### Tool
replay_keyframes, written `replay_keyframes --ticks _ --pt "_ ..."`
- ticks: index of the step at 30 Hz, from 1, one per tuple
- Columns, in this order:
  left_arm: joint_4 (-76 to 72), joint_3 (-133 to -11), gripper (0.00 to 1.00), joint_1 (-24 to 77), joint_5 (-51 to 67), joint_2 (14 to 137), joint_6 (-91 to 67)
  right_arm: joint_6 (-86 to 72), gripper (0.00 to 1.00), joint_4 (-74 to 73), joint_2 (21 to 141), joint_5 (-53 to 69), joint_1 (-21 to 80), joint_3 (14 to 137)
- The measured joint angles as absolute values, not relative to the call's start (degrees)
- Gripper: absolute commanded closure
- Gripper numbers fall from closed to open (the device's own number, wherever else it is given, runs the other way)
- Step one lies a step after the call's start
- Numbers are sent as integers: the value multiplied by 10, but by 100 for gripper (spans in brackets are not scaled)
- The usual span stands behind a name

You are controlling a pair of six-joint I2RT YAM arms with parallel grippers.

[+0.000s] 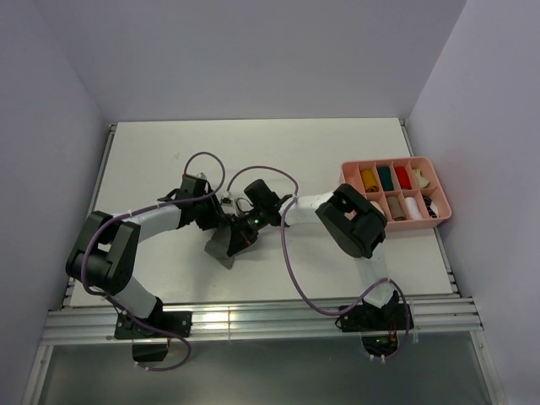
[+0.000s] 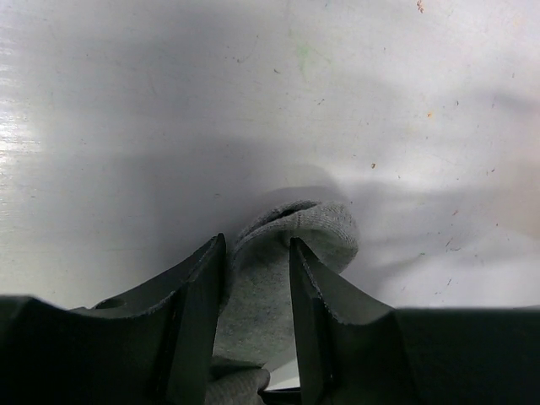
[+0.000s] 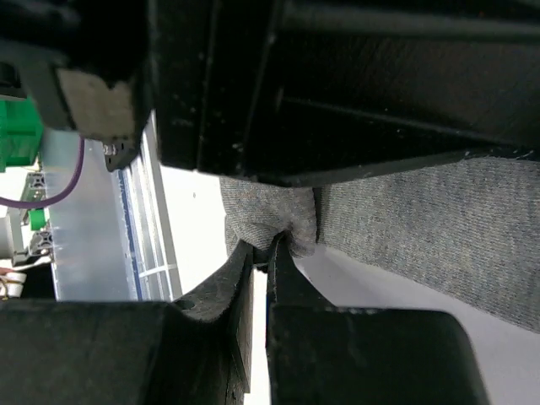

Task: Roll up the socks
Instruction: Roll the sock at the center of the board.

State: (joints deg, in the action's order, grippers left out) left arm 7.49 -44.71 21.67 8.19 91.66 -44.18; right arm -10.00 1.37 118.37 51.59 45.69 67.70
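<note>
A grey sock (image 1: 224,250) lies on the white table between the two arms, in the middle of the top view. My left gripper (image 2: 257,257) has its fingers still part open around the sock (image 2: 263,295), whose folded end (image 2: 316,228) bulges past the tips. My right gripper (image 3: 270,246) is shut on a small pinch of the same grey sock (image 3: 439,228) at its edge, just above the table. From above, the left gripper (image 1: 218,221) and the right gripper (image 1: 245,229) meet over the sock and hide most of it.
A pink compartment tray (image 1: 440,221) holding several rolled bundles stands at the right side of the table. Aluminium rails (image 1: 253,322) run along the near edge. Walls close in the back and both sides. The left arm's black body (image 3: 337,84) fills the top of the right wrist view.
</note>
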Motion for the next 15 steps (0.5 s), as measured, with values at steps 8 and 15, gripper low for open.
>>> replay_keyframes --ticks 8,15 --pt "71 -446 62 217 82 917 -443 -124 100 39 1190 530 455 672" --pt "66 -442 99 216 79 925 -450 -141 100 56 1187 529 455 663"
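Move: Right between the left hand's half-open fingers, about 1 cm ahead, 1 cm to the right and 1 cm lower, is the far edge of the folded grey sock. The sock's loose near flap lies some 9 cm back from the left hand and about 1 cm left. From the right hand, already pinching the sock, the far edge is about 9 cm ahead and 3 cm left, and the flap is level with it, about 4 cm left. Closing almost fully from a little under half open, the left fingers pinch the sock's raised far edge, the hand otherwise staying in place and sinking only about half a centimetre. The right hand stays put with its fingers still shut on the fold nearer the base, holding the sock against the board. ##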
